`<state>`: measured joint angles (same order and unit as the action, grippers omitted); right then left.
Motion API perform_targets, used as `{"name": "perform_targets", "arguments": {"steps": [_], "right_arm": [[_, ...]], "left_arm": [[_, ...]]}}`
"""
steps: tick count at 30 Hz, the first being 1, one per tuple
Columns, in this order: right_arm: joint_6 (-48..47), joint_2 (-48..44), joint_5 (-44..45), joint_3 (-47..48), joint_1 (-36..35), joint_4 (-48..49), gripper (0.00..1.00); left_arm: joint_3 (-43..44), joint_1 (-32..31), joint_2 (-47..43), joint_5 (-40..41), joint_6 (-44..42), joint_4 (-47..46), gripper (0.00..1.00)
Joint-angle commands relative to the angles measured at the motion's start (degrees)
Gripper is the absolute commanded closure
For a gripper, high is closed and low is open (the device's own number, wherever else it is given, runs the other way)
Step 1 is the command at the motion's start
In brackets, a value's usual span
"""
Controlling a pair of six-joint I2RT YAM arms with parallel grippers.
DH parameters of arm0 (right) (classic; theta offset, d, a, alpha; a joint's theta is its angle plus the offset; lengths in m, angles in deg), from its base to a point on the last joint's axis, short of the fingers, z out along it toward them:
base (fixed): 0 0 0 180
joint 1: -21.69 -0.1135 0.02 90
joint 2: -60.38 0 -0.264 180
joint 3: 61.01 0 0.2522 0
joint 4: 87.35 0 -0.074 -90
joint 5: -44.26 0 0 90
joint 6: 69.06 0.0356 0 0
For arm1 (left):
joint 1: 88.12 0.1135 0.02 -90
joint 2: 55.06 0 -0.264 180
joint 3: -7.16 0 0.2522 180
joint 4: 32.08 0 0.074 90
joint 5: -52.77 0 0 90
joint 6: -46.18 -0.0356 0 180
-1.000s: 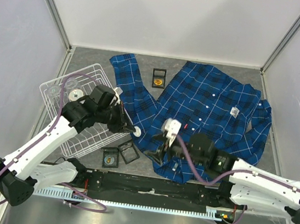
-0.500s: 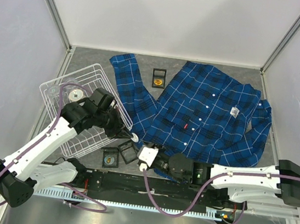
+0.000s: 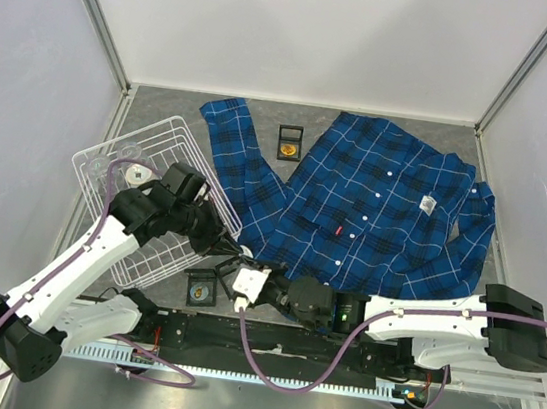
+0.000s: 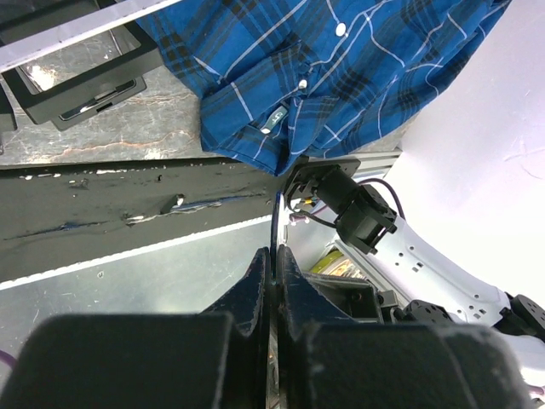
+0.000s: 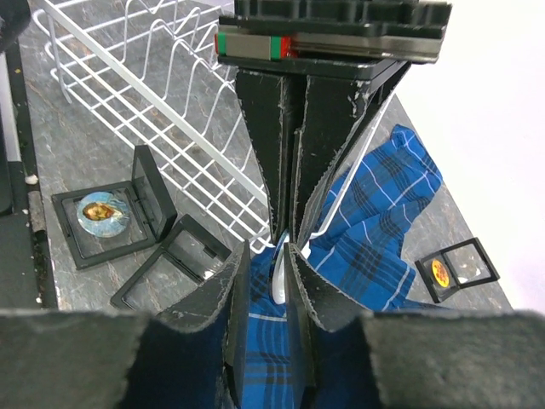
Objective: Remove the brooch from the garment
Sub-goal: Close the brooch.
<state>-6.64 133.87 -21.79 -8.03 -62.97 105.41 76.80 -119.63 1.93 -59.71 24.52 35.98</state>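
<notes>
The garment (image 3: 375,198) is a blue plaid shirt spread over the right of the table, also seen in the wrist views (image 4: 281,60) (image 5: 383,221). My left gripper (image 3: 232,251) hangs near the front edge, shut on a small white round brooch (image 5: 279,273), which shows edge-on. In its own view the left gripper (image 4: 274,254) shows jaws pressed together. My right gripper (image 5: 271,254) faces the left gripper (image 5: 285,226) tip to tip. Its jaws stand on either side of the brooch, narrowed, with a gap still showing on one side. In the top view the right gripper (image 3: 240,263) sits just below the left one.
A white wire basket (image 3: 146,178) (image 5: 153,102) lies tilted at the left. Black display cases lie about: one with an orange piece (image 3: 290,143) (image 5: 451,268) at the back, one with a blue picture (image 3: 201,286) (image 5: 98,213), and an open empty one (image 5: 179,264) near the front.
My right arm swung left from over the shirt's hem to the left gripper's tips, and its jaws narrowed around the white disc. The left gripper sank slightly, still shut.
</notes>
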Motion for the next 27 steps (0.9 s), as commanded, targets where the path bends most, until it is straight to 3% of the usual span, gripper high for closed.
{"name": "perform_targets", "arguments": {"steps": [1, 14, 17, 19, 23, 26, 27], "right_arm": [[-0.3, 0.9, 1.5, 1.9, -0.3, 2.6, 0.72], [-2.0, 3.6, 6.3, 1.9, -0.2, 4.9, 0.76], [-1.2, 3.1, 6.4, 2.2, -0.2, 5.0, 0.85], [-0.3, 3.1, 6.8, 2.5, -0.2, 4.5, 1.0], [5.5, 1.6, 6.6, 1.5, 0.5, 2.1, 1.0], [14.7, -1.8, 2.4, -1.8, 2.6, 0.3, 1.0], [21.0, -3.5, 0.5, -3.7, 3.4, -0.6, 1.0]], "left_arm": [[-0.3, 0.5, -1.7, -2.0, 3.0, 0.3, 0.98], [-0.6, 0.6, -3.0, -2.9, 3.9, 0.2, 0.98], [-0.9, 0.6, -3.2, -2.7, 4.1, 0.2, 0.98], [-1.0, 0.6, -3.0, -3.1, 3.7, -0.8, 0.98], [-0.2, 1.0, -3.0, -1.8, -2.9, -2.9, 0.97], [2.0, 1.1, -3.8, 3.6, -10.1, -2.1, 0.68], [2.3, 1.1, -4.8, 6.1, -12.2, -1.7, 0.49]]}}
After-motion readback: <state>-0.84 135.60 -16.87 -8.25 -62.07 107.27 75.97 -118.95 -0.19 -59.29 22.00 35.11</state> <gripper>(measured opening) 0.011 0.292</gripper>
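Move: The brooch, a thin white disc, is already pinched in the left fingertips, its middle only about 1 cm to the right of that hand point and 2 cm below. It stands between the half-open right fingers, roughly 1 cm ahead, 1 cm left and 1 cm below. From the right hand the empty black box lies some 4 cm back, 2 cm left, and the stone box about 8 cm back, 9 cm left, both around 20 cm lower. Around the brooch, still held by the left hand, the right hand eases forward about 1.5 cm and slightly down, turning some 5 degrees clockwise, then shuts its fingers and pinches the disc. The left hand stays practically in place, keeps its grip until then, and only at the very end opens partway to let go. ##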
